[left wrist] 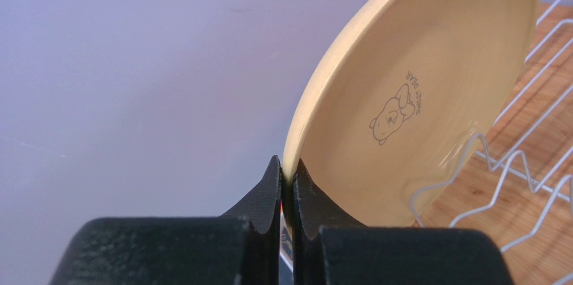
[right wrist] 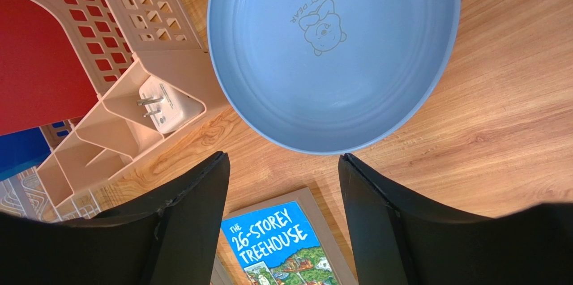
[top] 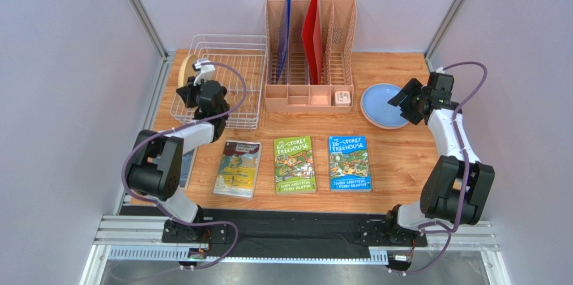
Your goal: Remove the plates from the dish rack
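Note:
A tan plate (top: pixel 183 69) stands on edge at the left end of the white wire dish rack (top: pixel 232 90). My left gripper (top: pixel 193 78) is shut on that plate's rim. In the left wrist view the tan plate (left wrist: pixel 417 97) rises from between the closed fingers of the gripper (left wrist: pixel 288 172), its bear print facing the rack wires (left wrist: pixel 511 164). A light blue plate (top: pixel 382 105) lies flat on the table at the right. My right gripper (top: pixel 398 101) hovers open over its right edge. In the right wrist view the blue plate (right wrist: pixel 333 50) lies just beyond the empty gripper (right wrist: pixel 282 164).
A peach slotted organizer (top: pixel 336 37) stands at the back centre with a blue sheet (top: pixel 286 30), a red sheet (top: pixel 311 33) and a white plug (right wrist: pixel 161 104). Three books (top: pixel 294 164) lie in a row at the front. The left wall is close beside the rack.

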Controlling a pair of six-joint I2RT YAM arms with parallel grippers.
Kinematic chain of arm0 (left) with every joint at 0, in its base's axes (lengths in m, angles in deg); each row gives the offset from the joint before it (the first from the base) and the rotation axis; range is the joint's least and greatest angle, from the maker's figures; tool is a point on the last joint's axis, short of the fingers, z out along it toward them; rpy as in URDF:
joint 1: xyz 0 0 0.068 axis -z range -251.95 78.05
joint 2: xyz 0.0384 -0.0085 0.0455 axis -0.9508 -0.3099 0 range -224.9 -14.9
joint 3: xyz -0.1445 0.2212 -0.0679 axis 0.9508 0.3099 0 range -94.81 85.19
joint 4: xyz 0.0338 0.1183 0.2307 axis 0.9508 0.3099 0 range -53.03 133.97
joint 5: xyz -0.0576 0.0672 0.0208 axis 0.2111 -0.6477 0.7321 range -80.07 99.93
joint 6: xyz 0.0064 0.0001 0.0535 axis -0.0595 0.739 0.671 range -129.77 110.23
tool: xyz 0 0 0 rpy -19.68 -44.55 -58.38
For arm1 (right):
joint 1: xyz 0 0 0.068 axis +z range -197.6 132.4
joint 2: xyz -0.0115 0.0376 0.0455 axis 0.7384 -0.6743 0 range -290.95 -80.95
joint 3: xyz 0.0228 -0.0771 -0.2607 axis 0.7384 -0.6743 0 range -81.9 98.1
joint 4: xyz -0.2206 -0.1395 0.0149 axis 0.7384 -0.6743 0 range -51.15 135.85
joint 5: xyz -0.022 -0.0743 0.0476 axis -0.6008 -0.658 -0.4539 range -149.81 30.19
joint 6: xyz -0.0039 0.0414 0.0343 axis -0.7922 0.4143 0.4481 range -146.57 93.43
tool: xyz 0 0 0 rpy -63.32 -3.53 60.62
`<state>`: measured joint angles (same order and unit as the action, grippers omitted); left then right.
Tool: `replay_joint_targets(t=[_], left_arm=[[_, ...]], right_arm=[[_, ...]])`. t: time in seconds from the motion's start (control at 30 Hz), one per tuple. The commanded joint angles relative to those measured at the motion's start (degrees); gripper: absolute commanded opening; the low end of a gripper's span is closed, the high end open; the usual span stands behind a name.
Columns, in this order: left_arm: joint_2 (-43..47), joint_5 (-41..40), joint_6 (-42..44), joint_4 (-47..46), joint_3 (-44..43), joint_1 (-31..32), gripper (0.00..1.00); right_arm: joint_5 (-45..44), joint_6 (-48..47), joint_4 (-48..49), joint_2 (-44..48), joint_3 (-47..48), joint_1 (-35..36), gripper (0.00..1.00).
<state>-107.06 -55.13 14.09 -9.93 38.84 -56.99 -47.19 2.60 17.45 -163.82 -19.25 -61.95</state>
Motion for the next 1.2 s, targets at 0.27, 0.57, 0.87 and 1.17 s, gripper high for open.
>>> replay_joint_targets(t=[0.27, 0.57, 0.87, 1.17], left_arm=[[23.68, 14.75, -31.31, 50.46, -12.71, 2.09, 0.00], [34.32, 50.22, -48.88, 63.69, -9.65, 3.06, 0.00], [33.89, 71.19, -61.55, 52.79, 0.99, 5.07, 0.00], [28.27, 69.55, -65.69, 48.04, 2.67, 12.72, 0.00]], right_arm=[[1.70, -2.10, 2.82, 4.55, -0.25, 3.09, 0.66], [9.96, -2.20, 8.78, 15.00, -5.16, 14.68, 0.66], [10.67, 0.80, 15.39, 18.62, -11.32, 27.52, 0.67], [8.74, -3.68, 17.07, 10.98, -9.31, 38.07, 0.68]])
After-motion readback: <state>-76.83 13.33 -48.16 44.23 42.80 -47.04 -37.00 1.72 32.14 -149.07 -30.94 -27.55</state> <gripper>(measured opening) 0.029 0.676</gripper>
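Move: My left hand already pinches the rim of the upright tan plate. It is bound for the green 65-Storey book, about 35 cm to its right, 22 back and 19 below; the dish rack's middle is 7 right, 4 ahead, 13 below. From my open right hand, the tan plate's middle is some 66 cm left, 7 ahead and 2 up, the organizer's front tray 28 left, 1 ahead, 9 below, and the blue plate 2 left, 1 back, 9 below. Keeping its pinch, my left hand lifts the plate some 12 cm clear of the rack wires, swings right and back while sinking again, about 25 cm across in all, and rolls its left side down while turning clockwise to lay the plate flat. My right hand, after a brief wait, sweeps about 24 cm left towards it, drawing back and rising a little, turning counter-clockwise with fingers still open. ##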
